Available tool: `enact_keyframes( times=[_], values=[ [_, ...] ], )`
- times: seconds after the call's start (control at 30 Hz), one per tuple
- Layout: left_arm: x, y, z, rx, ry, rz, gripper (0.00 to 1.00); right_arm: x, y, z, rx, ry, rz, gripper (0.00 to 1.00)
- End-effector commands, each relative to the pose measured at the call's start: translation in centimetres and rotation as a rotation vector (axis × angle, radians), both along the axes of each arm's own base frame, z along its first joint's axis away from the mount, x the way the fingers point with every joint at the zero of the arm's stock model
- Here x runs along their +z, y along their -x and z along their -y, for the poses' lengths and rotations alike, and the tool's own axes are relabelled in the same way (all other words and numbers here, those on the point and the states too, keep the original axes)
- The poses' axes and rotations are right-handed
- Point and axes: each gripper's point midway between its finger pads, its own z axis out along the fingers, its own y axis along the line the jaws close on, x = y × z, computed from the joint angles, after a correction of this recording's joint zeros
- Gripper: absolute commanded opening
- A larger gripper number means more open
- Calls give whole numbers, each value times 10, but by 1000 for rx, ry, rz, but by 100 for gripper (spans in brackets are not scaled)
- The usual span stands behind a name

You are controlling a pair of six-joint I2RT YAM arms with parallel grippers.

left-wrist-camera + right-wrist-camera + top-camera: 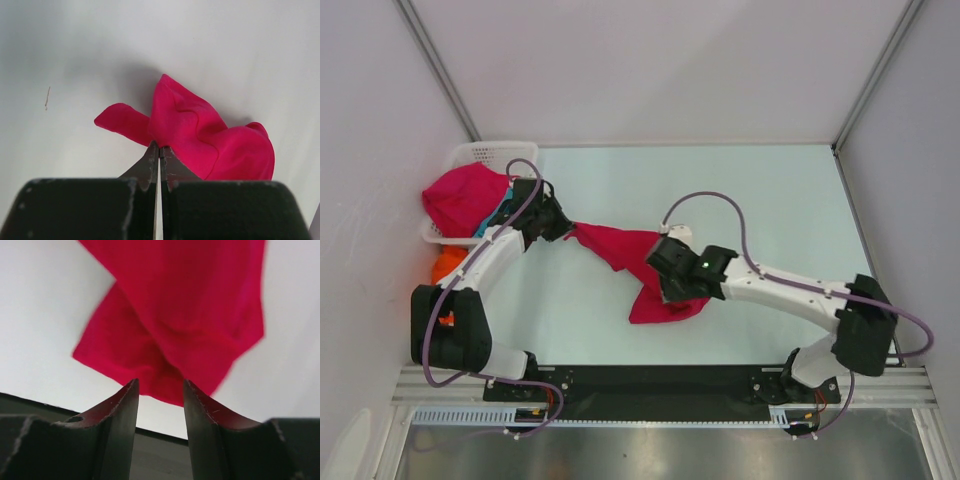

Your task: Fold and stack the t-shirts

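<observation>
A crimson t-shirt (620,250) lies crumpled in a diagonal strip across the middle of the table. My left gripper (563,228) is shut on its upper-left end; in the left wrist view the closed tips (159,147) pinch the bunched cloth (200,135). Over the shirt's lower right part, my right gripper (672,290) stands open. Its fingers (131,400) are spread in the right wrist view, with the shirt (190,315) just beyond them and nothing pinched. A second crimson t-shirt (460,195), a bit of teal cloth (500,215) and an orange t-shirt (448,265) are at the far left.
A white lattice basket (485,155) stands at the back left corner, with the crimson heap draped over it. White walls close in the table on three sides. A black rail (650,380) runs along the near edge by the arm bases.
</observation>
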Motion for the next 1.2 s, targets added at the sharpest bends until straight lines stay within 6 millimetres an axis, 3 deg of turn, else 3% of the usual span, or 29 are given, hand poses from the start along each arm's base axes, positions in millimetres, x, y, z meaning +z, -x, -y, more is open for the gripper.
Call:
enact_keyframes(
  times=[0.0, 0.1, 0.2, 0.63, 0.73, 1.17],
  values=[
    [17, -6, 0, -10, 14, 66, 0, 16, -11, -64, 121, -74, 55, 45],
    [17, -7, 2, -17, 19, 68, 0, 6, -8, -85, 167, -70, 35, 45],
    [17, -9, 4, -23, 27, 69, 0, -7, -6, -94, 187, -60, 2, 45],
    [21, -11, 13, -64, 64, 89, 0, -54, -10, -119, 240, 25, -70, 45],
    [20, -10, 11, -62, 61, 90, 0, -65, -12, -119, 253, 57, -81, 44],
    [19, -7, 6, -55, 77, 93, 0, -68, -15, -102, 225, 102, -76, 42]
  ],
)
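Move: The red t-shirt's near left corner lies about 9 cm to the right hand's left, some 1 cm nearer the base and 8 cm below. The shirt's right corner is about 8 cm to that hand's right and 3 cm farther out, also 8 cm down. The shirt's pinched end is some 17 cm ahead and 23 cm left, roughly level. From the left hand, the near left corner is about 19 cm back, 14 cm right and 9 cm lower. Half open, the right gripper comes down astride the t-shirt's near left edge; whether its tips touch the cloth can't be seen. It swings left over the shirt quickly, then sinks about 8 cm while easing a little farther left, about 11 cm left in all, turning slightly counter-clockwise. The left fingers keep the far end pinched, lifting barely a centimetre. ##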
